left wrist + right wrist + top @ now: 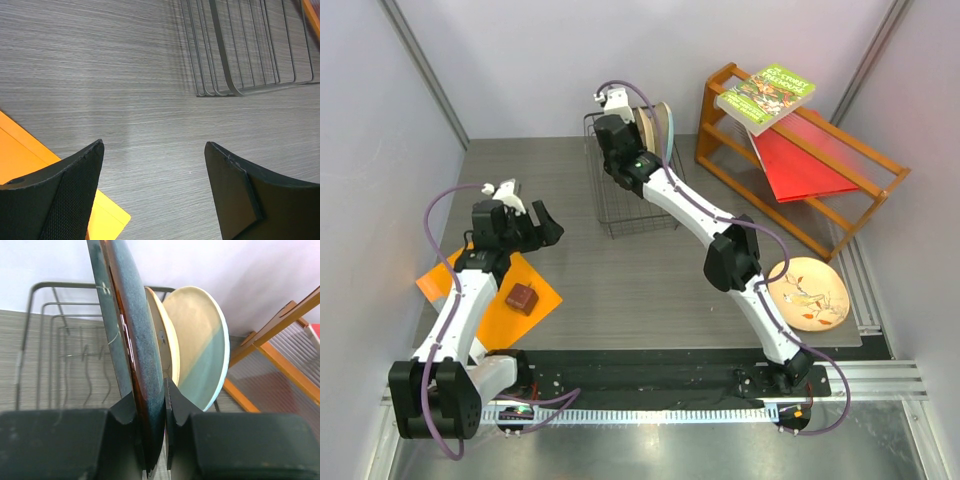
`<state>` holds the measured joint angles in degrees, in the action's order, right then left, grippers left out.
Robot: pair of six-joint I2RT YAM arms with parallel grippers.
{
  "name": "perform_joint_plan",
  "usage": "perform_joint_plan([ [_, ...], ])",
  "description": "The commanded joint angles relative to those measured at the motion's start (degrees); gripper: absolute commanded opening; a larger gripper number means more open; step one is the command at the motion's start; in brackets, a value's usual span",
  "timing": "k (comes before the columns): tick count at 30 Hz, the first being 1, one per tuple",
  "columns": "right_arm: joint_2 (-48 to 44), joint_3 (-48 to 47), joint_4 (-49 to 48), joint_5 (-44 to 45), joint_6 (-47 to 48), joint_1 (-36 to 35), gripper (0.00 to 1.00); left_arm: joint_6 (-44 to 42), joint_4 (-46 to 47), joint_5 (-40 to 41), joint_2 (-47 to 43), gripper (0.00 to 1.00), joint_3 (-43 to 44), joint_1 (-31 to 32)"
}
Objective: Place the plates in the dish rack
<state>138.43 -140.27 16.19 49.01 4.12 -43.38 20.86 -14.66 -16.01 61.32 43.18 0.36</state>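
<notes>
My right gripper [150,405] is shut on the rim of the dark blue-grey speckled plate [134,335], which it holds upright over the black wire dish rack [620,205] at the back of the table. Two plates stand on edge in the rack just right of it: a tan one [161,337] and the cream and light-blue one [200,345]. Another tan-orange plate [808,294], painted with a bird and branch, lies flat at the table's right side. My left gripper [542,222] hovers open and empty left of the rack, over bare table [150,90].
An orange sheet [485,300] with a small brown block [522,298] lies under the left arm. The orange wooden shelf [820,215] at the back right carries a book [766,96] and a red folder [800,165]. Walls close in on both sides.
</notes>
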Motion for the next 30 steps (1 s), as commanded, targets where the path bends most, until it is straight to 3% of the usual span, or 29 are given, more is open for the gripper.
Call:
perform_joint_plan([
  [1,-1.4,-5.9,-15.4,4.4,3.5,0.4,0.01,0.5,3.5,-0.2,-1.0,0.82,-0.5,-0.2],
  [18,6.8,-7.3,-18.5,5.4,7.4,2.1,0.01,0.8,4.7,-0.9,-1.2,0.82,-2.0,-0.2],
  [30,7.7,-7.7,-20.8,4.5,6.6,3.2,0.01,1.5,6.3,-2.0,0.2,0.82,-2.5,-2.1],
])
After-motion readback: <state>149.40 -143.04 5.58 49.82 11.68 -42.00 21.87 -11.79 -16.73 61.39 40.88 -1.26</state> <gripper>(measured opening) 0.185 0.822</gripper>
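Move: The blue-grey plate, already pinched edge-on in the right hand, is bound for the empty rack slot whose middle lies about 10 cm ahead, 1 cm right and 10 cm below that hand. Beside it stands the bird plate, some 10 cm ahead, 4 cm right and 11 cm down from the hand; the blue-and-white plate is level with the bird plate, 4 cm farther right. From the idle left hand the slot is roughly 28 cm ahead, 20 cm right and slightly below. The blue-grey plate, held upright by its near edge, is lowered into the dish rack just left of the bird plate: the right hand sinks nearly 7 cm while easing some 4 cm forward, and the descent levels off at the end. The wrist rolls about 5 degrees, left side down, and the shut fingers keep their pinch. ##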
